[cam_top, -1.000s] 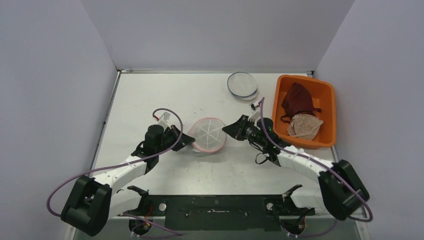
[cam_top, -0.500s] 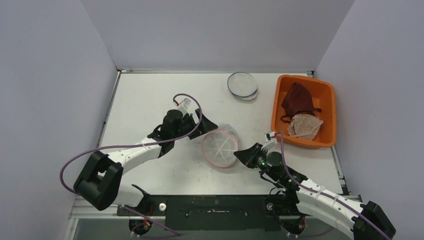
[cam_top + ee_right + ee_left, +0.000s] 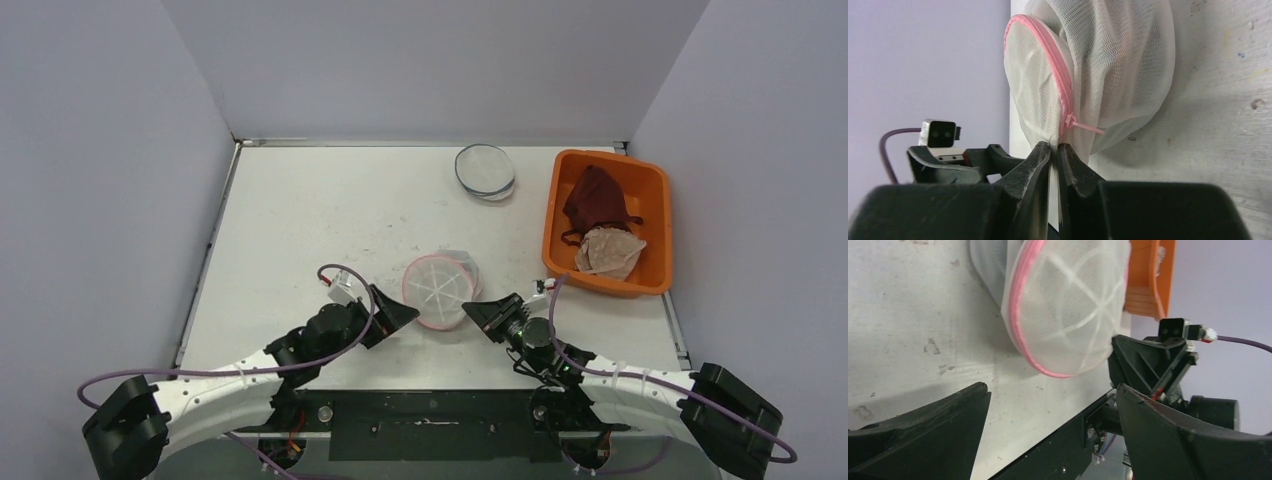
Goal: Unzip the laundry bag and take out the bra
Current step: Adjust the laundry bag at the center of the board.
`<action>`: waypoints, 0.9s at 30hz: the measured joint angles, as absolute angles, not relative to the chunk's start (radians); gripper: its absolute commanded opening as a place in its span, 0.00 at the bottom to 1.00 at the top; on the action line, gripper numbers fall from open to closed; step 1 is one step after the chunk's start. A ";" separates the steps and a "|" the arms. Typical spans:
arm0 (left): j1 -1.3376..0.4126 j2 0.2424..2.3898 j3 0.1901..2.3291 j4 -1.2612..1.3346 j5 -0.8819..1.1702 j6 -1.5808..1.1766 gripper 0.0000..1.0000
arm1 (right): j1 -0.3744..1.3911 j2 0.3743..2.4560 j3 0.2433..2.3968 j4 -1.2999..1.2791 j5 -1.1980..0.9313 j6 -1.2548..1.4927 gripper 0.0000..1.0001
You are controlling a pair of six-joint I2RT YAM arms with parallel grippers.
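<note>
The laundry bag (image 3: pixel 440 290) is a round white mesh pouch with a pink zipper (image 3: pixel 1048 55), lying near the table's front edge. My right gripper (image 3: pixel 480 312) is shut on the bag's near right edge, and the right wrist view shows it (image 3: pixel 1054 146) pinching the mesh just below the pink zip-tie pull (image 3: pixel 1080 125). The zipper looks closed. My left gripper (image 3: pixel 400 315) is open and empty just left of the bag, and in the left wrist view (image 3: pixel 1052 390) it is a little short of the bag (image 3: pixel 1063 305). The bra is hidden.
An orange bin (image 3: pixel 655 285) at the right holds a maroon garment (image 3: pixel 595 198) and a beige one (image 3: pixel 610 250). A flat round mesh bag with a blue rim (image 3: pixel 485 170) lies at the back. The black front rail (image 3: pixel 430 410) is close behind both grippers.
The bag has slid towards the front right. My left gripper pulled back from the bag's far left to its near left. My right gripper moved to the near right edge and holds it.
</note>
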State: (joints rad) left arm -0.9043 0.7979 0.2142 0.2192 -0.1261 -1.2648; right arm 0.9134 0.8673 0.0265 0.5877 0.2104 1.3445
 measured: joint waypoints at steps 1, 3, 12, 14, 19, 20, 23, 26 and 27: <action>-0.921 0.812 0.203 0.233 -0.139 -1.274 0.97 | 0.919 0.893 0.027 0.613 0.217 1.362 0.05; -0.934 0.878 0.202 0.275 -0.155 -1.281 0.99 | 0.926 0.925 0.027 0.646 0.225 1.390 0.05; -0.955 1.127 0.208 0.537 -0.156 -1.301 0.70 | 0.940 0.955 0.033 0.697 0.243 1.443 0.05; -0.956 1.151 0.220 0.567 -0.157 -1.299 0.60 | 0.942 0.955 0.033 0.700 0.244 1.448 0.05; -0.956 1.227 0.250 0.647 -0.162 -1.295 0.30 | 0.944 0.955 0.035 0.702 0.246 1.448 0.05; -0.956 1.241 0.252 0.649 -0.162 -1.292 0.24 | 0.944 0.954 0.037 0.702 0.247 1.447 0.06; -0.956 1.261 0.253 0.651 -0.161 -1.281 0.09 | 0.944 0.947 0.049 0.695 0.243 1.427 0.35; -0.953 1.256 0.254 0.655 -0.159 -1.269 0.00 | 0.944 0.914 0.080 0.646 0.217 1.375 0.68; -0.949 1.249 0.255 0.654 -0.155 -1.264 0.00 | 0.945 0.899 0.101 0.607 0.207 1.350 0.74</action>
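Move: The pink-rimmed laundry bag's middle lies about 8 cm to the right of the open left hand, 6 cm ahead and some 3 cm lower; the right hand already pinches its near right rim by the zip pull, with the bag's middle about 3 cm ahead, 4 cm left and 3 cm below. From the right hand, the gray-rimmed bag stands roughly 25 cm ahead and 3 cm right, about 6 cm lower, and the orange bin 14 cm ahead and 25 cm right, also about 6 cm lower. The open left hand first dips about 3 cm, then swings some 5 cm right and 2 cm forward to the near left rim of the laundry bag, closing on the way until its fingers pinch the pink zip edge. The right hand keeps its pinch beside the zip pull while easing slightly left and up, and only at the end opens to about half to let go of the rim, by then some 3 cm higher and 2 cm farther left. ##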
